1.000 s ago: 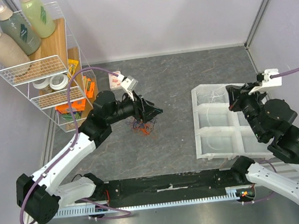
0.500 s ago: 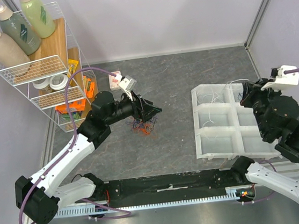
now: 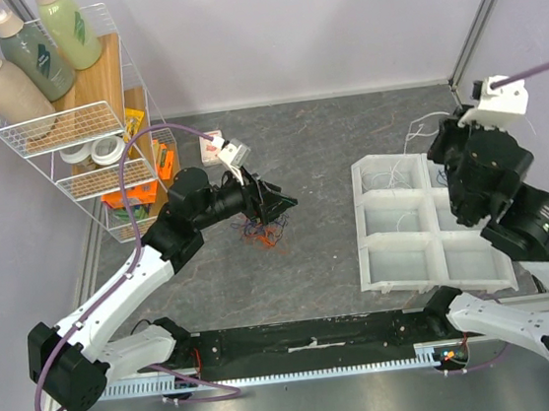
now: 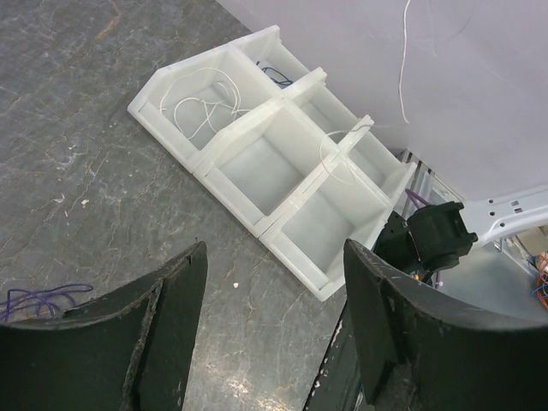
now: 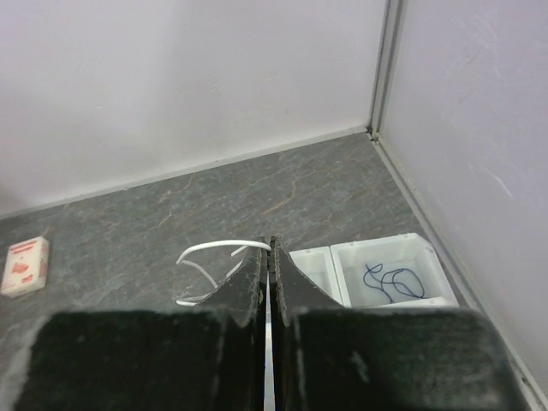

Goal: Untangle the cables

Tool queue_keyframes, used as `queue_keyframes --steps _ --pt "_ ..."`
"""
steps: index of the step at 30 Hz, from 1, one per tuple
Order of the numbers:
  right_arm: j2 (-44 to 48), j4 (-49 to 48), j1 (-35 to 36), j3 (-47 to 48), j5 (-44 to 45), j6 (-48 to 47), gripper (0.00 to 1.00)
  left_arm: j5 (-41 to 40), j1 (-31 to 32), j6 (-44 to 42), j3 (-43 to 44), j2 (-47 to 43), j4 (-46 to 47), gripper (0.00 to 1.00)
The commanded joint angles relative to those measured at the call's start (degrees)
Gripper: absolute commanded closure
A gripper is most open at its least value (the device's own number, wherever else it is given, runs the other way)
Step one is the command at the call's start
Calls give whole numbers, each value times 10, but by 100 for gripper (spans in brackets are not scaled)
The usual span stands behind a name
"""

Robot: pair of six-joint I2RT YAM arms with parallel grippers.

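Observation:
A small tangle of cables (image 3: 263, 232), orange-red, purple and dark, lies on the grey floor just below my left gripper (image 3: 282, 205). That gripper is open with nothing between its fingers (image 4: 171, 325), and a purple strand (image 4: 38, 300) shows beside it. My right gripper (image 3: 441, 147) is raised over the far edge of the white tray (image 3: 363, 245). It is shut on a white cable (image 5: 214, 250) that loops out to the left of its tips (image 5: 268, 244). In the tray, white cables (image 4: 205, 98) lie in one compartment and a dark blue one (image 5: 394, 281) in a corner compartment.
A wire shelf (image 3: 66, 120) with pump bottles, tape rolls and orange items stands at the left wall. A small red-and-white box (image 3: 211, 145) lies on the floor behind the left gripper. Walls close in at the back and right. A black rail (image 3: 310, 340) runs along the near edge.
My right arm has risen and swung toward the back right, lifting the white cable above the tray. The left arm has barely moved.

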State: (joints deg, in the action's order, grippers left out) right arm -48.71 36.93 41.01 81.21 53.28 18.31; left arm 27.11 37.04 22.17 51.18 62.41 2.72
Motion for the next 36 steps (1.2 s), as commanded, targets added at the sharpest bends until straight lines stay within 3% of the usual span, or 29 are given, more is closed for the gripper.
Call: queue_keyframes --steps 1,6,10,13,16,19,27,36 --pt "-43 -18 -1 61 82 -42 100 0 -1 -17 -2 -14 23 29" --pt "-96 -24 -3 85 153 -76 100 6 0 -14 -1 -17 24 29" --pt "-129 -26 -50 105 158 -81 100 7 -1 -14 -1 -20 24 29" --pt "-154 -31 -132 113 91 -67 100 13 0 -10 -3 -22 28 29" --pt "-176 -33 -227 118 -30 -26 100 13 -1 -9 -4 -26 30 29" --pt "-199 -31 -283 134 -98 1 100 13 -1 -10 -4 -28 30 29" --pt "-235 -32 -349 192 -157 20 100 17 0 -9 -4 -29 32 29" --pt "-238 -74 -372 114 -225 49 100 19 -1 -11 -5 -31 33 29"
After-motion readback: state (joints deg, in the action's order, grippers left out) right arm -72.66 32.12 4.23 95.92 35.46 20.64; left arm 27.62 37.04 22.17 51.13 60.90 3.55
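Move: The right hand, already gripping the white cable, is about 42 cm above the white tray's level. The tray's back-right compartment, with the blue cable in it, lies some 14 cm ahead and 12 cm to its right. The back-left compartment is about 15 cm ahead and 4 cm left, the middle-right one about 2 cm ahead and 12 cm right. From the idle left hand the back-right compartment is roughly 15 cm ahead, 43 cm right and 27 cm down. Keeping the white cable pinched in shut fingers, the right hand carries it high towards the tray's back-right compartment, about 12 cm forward and 10 cm right. It sets off forward, then swings right as well, staying near the same height while the wrist yaws some 20 degrees clockwise, and slows at the end. ##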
